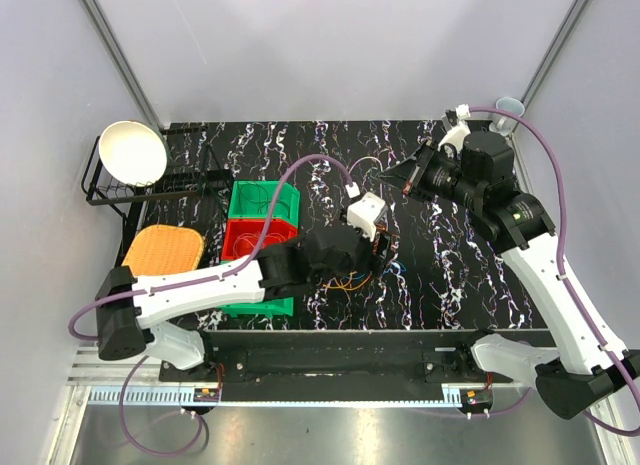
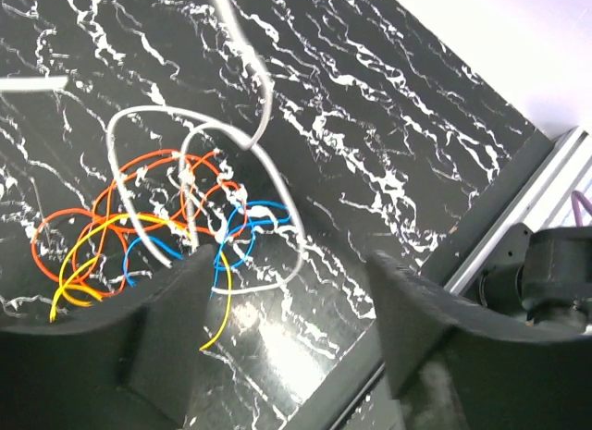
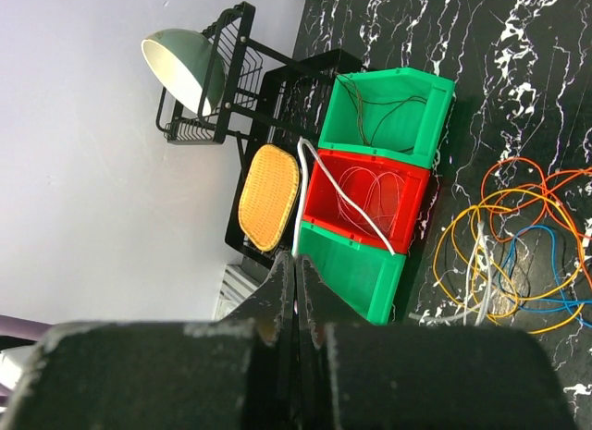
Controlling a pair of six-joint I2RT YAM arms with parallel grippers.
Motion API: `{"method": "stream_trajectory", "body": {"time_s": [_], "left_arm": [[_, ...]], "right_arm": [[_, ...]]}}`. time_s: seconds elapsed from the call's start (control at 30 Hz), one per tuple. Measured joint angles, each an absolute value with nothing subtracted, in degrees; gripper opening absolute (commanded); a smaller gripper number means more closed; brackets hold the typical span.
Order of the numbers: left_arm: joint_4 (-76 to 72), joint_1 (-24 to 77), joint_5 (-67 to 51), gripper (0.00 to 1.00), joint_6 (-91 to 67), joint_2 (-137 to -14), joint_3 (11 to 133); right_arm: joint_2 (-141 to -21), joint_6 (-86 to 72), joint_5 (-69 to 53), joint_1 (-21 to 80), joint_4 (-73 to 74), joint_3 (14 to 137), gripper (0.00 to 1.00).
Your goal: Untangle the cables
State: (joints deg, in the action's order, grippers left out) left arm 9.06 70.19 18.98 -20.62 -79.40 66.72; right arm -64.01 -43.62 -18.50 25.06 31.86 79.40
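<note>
The cables (image 2: 157,217) lie in a loose tangle of orange, yellow, blue and white wires on the black marbled table; in the right wrist view the tangle (image 3: 518,245) is at the right. My left gripper (image 2: 291,310) hovers open high above the tangle, with a loop of white cable between its fingers (image 2: 176,328), and a yellow wire end lies by the left one. A white cable (image 2: 254,97) rises out of the pile toward the top of the view. My right gripper (image 3: 297,259) is shut on that white cable (image 3: 302,185), held up at the back right (image 1: 408,180). From above, the left gripper (image 1: 378,247) partly hides the cables (image 1: 350,282).
Three bins stand in a row left of the tangle: a green bin (image 3: 393,102) with dark wires, a red bin (image 3: 365,194) with thin wires and a second green bin (image 3: 356,264). A yellow woven mat (image 1: 163,249) and a black rack with a white bowl (image 1: 133,152) are at the far left.
</note>
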Motion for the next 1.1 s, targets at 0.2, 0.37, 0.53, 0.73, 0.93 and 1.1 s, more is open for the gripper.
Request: {"method": "stream_trajectory", "body": {"time_s": [0.2,0.37,0.53,0.73,0.93,1.1], "left_arm": [[6.7,70.24,20.25,0.05,-20.8,-83.18,67.9],[6.87,70.24,21.17,0.0,-21.04,-84.6,67.9],[8.51,70.24,22.37,0.0,-21.47,-82.37,66.83],[15.53,70.24,26.33,0.0,-23.29,-63.96,58.33],[23.35,70.24,34.39,0.0,-25.98,-44.69,56.4],[29.98,70.24,40.77,0.0,-28.29,-36.91,55.42]], "right_arm": [[-63.81,-43.83,-18.13,25.06,32.99,79.4,0.0],[-63.51,-43.44,-16.91,25.06,34.15,79.48,0.0],[-63.37,-40.93,-12.99,24.99,37.74,81.01,0.0],[-63.59,-35.64,-2.87,22.28,43.99,86.72,0.0],[-64.18,-32.56,6.26,18.39,48.49,89.27,0.0],[-65.01,-31.7,10.44,17.69,51.48,89.58,0.0]]}}
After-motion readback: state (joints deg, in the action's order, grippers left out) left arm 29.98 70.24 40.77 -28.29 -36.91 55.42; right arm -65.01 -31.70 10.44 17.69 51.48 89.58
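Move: The left hand's open fingers are almost at the hanging white cable, about 1 cm ahead, 2 cm right and 2 cm below. The tangle of orange, yellow and blue cables lies about 4 cm ahead, 4 cm left and 24 cm down, and the red box 8 cm ahead, 25 cm left and 23 cm down. From the right hand, already gripping the white cable, that hanging stretch is some 7 cm back, 1 cm right and 15 cm below. Left pinches the white cable, hauls it 20 cm left and up; right keeps hold, going 13 cm right. ##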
